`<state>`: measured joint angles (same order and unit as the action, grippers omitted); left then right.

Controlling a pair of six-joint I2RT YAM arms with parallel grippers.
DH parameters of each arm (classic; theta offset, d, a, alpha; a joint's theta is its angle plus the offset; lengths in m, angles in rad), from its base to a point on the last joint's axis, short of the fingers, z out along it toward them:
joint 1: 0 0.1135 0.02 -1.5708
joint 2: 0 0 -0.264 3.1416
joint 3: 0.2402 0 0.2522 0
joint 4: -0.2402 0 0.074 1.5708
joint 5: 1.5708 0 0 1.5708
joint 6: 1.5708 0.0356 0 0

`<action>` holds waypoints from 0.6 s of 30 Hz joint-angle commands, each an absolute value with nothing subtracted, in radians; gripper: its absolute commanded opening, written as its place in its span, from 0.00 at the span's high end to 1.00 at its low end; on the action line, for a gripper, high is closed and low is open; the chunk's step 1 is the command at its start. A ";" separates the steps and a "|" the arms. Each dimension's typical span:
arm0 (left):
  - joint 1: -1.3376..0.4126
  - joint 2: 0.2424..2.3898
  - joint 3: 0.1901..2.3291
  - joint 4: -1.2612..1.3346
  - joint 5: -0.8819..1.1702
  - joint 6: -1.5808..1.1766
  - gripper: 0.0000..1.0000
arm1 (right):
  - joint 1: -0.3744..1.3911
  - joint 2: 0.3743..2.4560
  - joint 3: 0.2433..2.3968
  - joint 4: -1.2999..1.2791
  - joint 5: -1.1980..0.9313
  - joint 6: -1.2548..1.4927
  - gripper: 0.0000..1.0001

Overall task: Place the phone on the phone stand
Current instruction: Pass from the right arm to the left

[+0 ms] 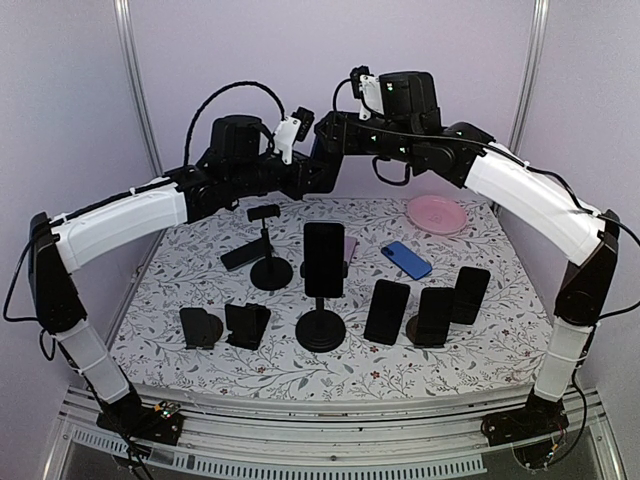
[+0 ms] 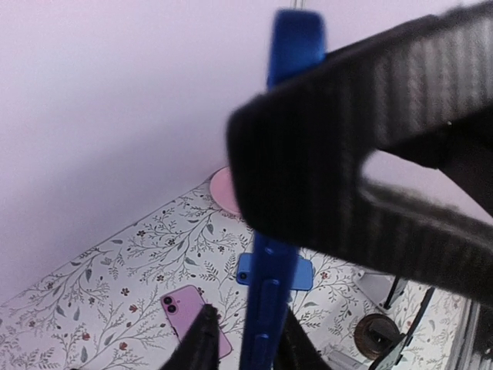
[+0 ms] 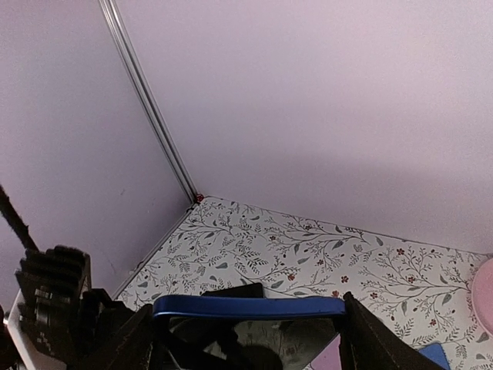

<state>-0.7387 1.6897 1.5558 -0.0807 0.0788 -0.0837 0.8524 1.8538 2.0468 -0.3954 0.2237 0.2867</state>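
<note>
A blue phone (image 3: 246, 307) hangs high above the table. My right gripper (image 3: 250, 331) is shut on it across its width. In the left wrist view the phone (image 2: 296, 46) shows edge-on, with a right finger (image 2: 347, 131) crossing in front. My left gripper (image 2: 246, 339) straddles the phone's thin edge, open: its left finger (image 2: 202, 339) stands a little off and the other lies close against it. Both grippers (image 1: 315, 170) (image 1: 335, 135) meet at the top view's upper middle, where the phone is hidden. An empty clamp-top phone stand (image 1: 267, 245) stands below.
A taller stand (image 1: 320, 330) carries a black phone (image 1: 323, 258). Two small stands (image 1: 200, 327) (image 1: 247, 325) sit front left; three dark phones (image 1: 387, 311) (image 1: 435, 316) (image 1: 470, 294) lean upright front right. Another blue phone (image 1: 406, 259), a pink phone (image 2: 192, 316) and a pink plate (image 1: 437, 213) lie behind.
</note>
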 commanded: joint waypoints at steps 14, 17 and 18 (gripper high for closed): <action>-0.737 1.443 1.346 0.008 0.170 -0.088 1.00 | 0.912 1.744 2.026 -0.362 0.055 0.299 0.02; -0.734 1.365 1.277 0.005 0.198 -0.110 1.00 | 0.931 1.717 1.991 -0.352 0.014 0.287 0.01; -0.733 1.325 1.251 0.006 0.210 -0.126 1.00 | 0.937 1.707 1.975 -0.349 0.008 0.284 0.01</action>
<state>-0.7391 1.4563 1.3090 -0.0662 0.1528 -0.0849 0.9119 1.7679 2.0201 -0.3798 0.0772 0.2935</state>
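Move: The blue-cased phone still hangs in the right fingers, its middle about 4 cm below them and 1 cm to their left. From the left hand, its lower left edge already between the open fingers, that middle lies about 3 cm right, 4 cm up and 1 cm ahead. Also from the left hand, the phone on the round-based stand is about 12 cm back, 1 cm right and 12 cm down; the empty stand's head is roughly 12 cm left, 2 cm back and 13 cm down. Left fingers pinch the phone's lower edge; right fingers open, both hands draw back about 5 cm, left veering left. ##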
